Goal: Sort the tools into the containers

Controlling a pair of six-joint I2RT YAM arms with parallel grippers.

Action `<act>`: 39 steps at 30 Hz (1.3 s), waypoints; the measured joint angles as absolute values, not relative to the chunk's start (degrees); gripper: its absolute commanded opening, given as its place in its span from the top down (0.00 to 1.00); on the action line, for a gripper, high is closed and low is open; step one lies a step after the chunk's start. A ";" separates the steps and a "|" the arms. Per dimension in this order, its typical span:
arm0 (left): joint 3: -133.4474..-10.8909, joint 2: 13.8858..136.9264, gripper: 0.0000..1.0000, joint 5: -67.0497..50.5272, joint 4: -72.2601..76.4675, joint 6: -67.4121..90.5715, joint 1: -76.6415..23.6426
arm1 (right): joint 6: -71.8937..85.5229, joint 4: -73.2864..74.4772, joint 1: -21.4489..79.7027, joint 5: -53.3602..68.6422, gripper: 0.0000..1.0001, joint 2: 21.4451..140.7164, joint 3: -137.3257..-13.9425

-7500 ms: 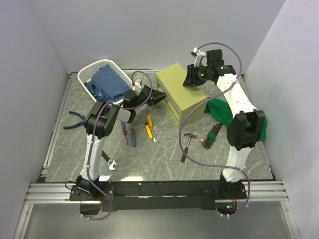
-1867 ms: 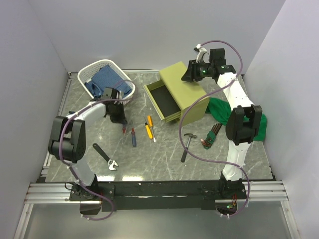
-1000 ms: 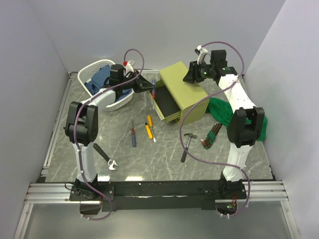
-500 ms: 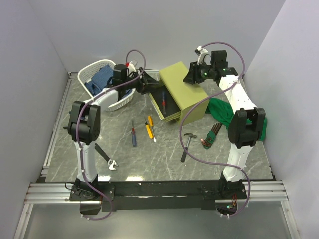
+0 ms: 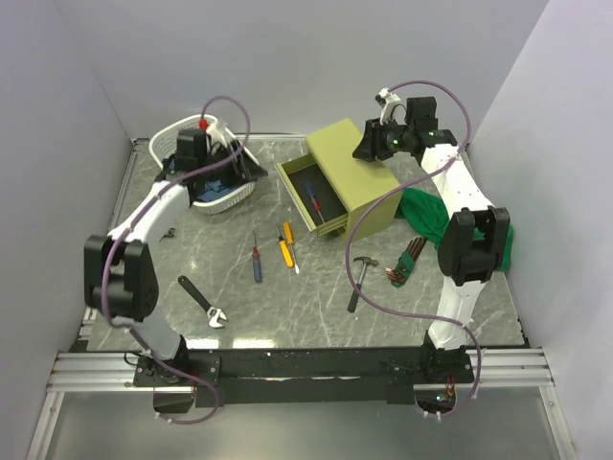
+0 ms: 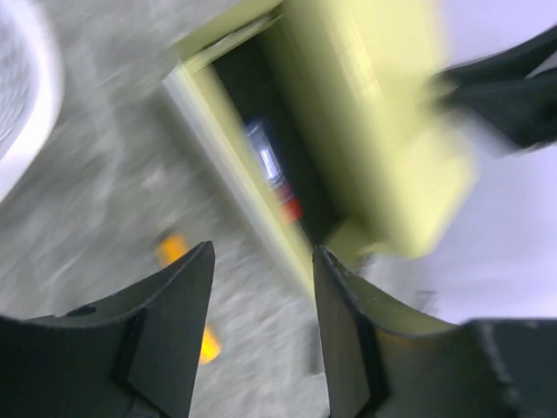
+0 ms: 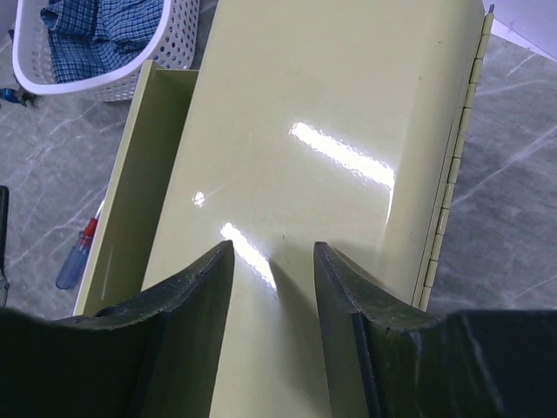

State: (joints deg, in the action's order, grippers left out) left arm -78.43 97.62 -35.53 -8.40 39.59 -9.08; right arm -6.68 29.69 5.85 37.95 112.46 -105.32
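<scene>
The olive-green chest (image 5: pixel 356 177) stands at the back with one drawer (image 5: pixel 308 196) pulled out. A red-and-blue screwdriver (image 5: pixel 312 197) lies inside the drawer and also shows, blurred, in the left wrist view (image 6: pixel 271 170). My left gripper (image 5: pixel 251 172) is open and empty, between the white basket (image 5: pixel 218 199) and the drawer; its jaws (image 6: pixel 261 252) stand apart with nothing between them. My right gripper (image 5: pixel 366 146) is open over the chest's top (image 7: pixel 348 113), its fingertips (image 7: pixel 228 252) close to the lid. A second red-and-blue screwdriver (image 5: pixel 256 262) and a yellow screwdriver (image 5: pixel 286 246) lie on the table.
The hammer (image 5: pixel 358 280), hex key set (image 5: pixel 407 262) and black wrench (image 5: pixel 203 302) lie nearer the front. The basket holds a blue cloth (image 7: pixel 104 26). A green cloth (image 5: pixel 428 216) lies right of the chest. The pliers are mostly hidden by my left arm.
My left gripper carried a screwdriver to the open drawer, let it go there, and has drawn back left toward the basket. The right arm has not moved.
</scene>
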 measured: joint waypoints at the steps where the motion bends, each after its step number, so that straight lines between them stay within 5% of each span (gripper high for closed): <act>1: -76.34 95.70 0.46 -32.86 -10.11 37.06 -9.82 | -6.66 29.71 5.85 37.95 0.49 112.49 -105.38; 13: -58.87 90.61 0.46 -9.28 -25.23 23.68 -19.70 | -6.44 29.63 5.85 38.13 0.45 112.62 -105.60; 27: -55.18 94.52 0.55 -7.81 -25.30 23.31 -21.47 | -6.46 29.78 5.85 38.15 0.45 112.90 -106.02; 32: -57.54 98.32 0.80 -8.43 -24.73 22.65 -21.56 | -6.46 29.65 5.85 38.17 0.46 113.36 -106.56; 34: -58.50 99.07 0.99 -9.13 -24.73 22.28 -21.45 | -6.48 29.63 5.85 38.15 0.46 113.36 -106.56; 39: -60.73 99.85 0.99 -9.78 -26.52 21.10 -21.15 | -6.52 29.63 5.85 38.13 0.46 113.38 -106.61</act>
State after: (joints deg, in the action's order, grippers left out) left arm -60.73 99.85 -9.78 -26.52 21.10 -21.15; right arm -6.52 29.63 5.85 38.13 113.38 -106.61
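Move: The blue-and-red screwdriver left on the table lies about 14 cm back, 2 cm left and some 21 cm below my left hand. The yellow screwdriver is level with it and 8 cm to its right. The orange one lies 9 cm to its right and 2 cm farther out. The open drawer sits roughly 13 cm right of my left hand, no farther out and 15 cm down. From my right hand, the blue-and-red screwdriver is some 19 cm back, 25 cm left and 21 cm below. I drop my left hand about 20 cm and bring it back some 14 cm, drifting a little left, away from the drawer's side and down to the blue-and-red screwdriver. My fingers tip over roughly 40 degrees to point steeply down. At the table I ease forward and right a couple of centimetres while closing them, pinching the handle just behind its red collar. ##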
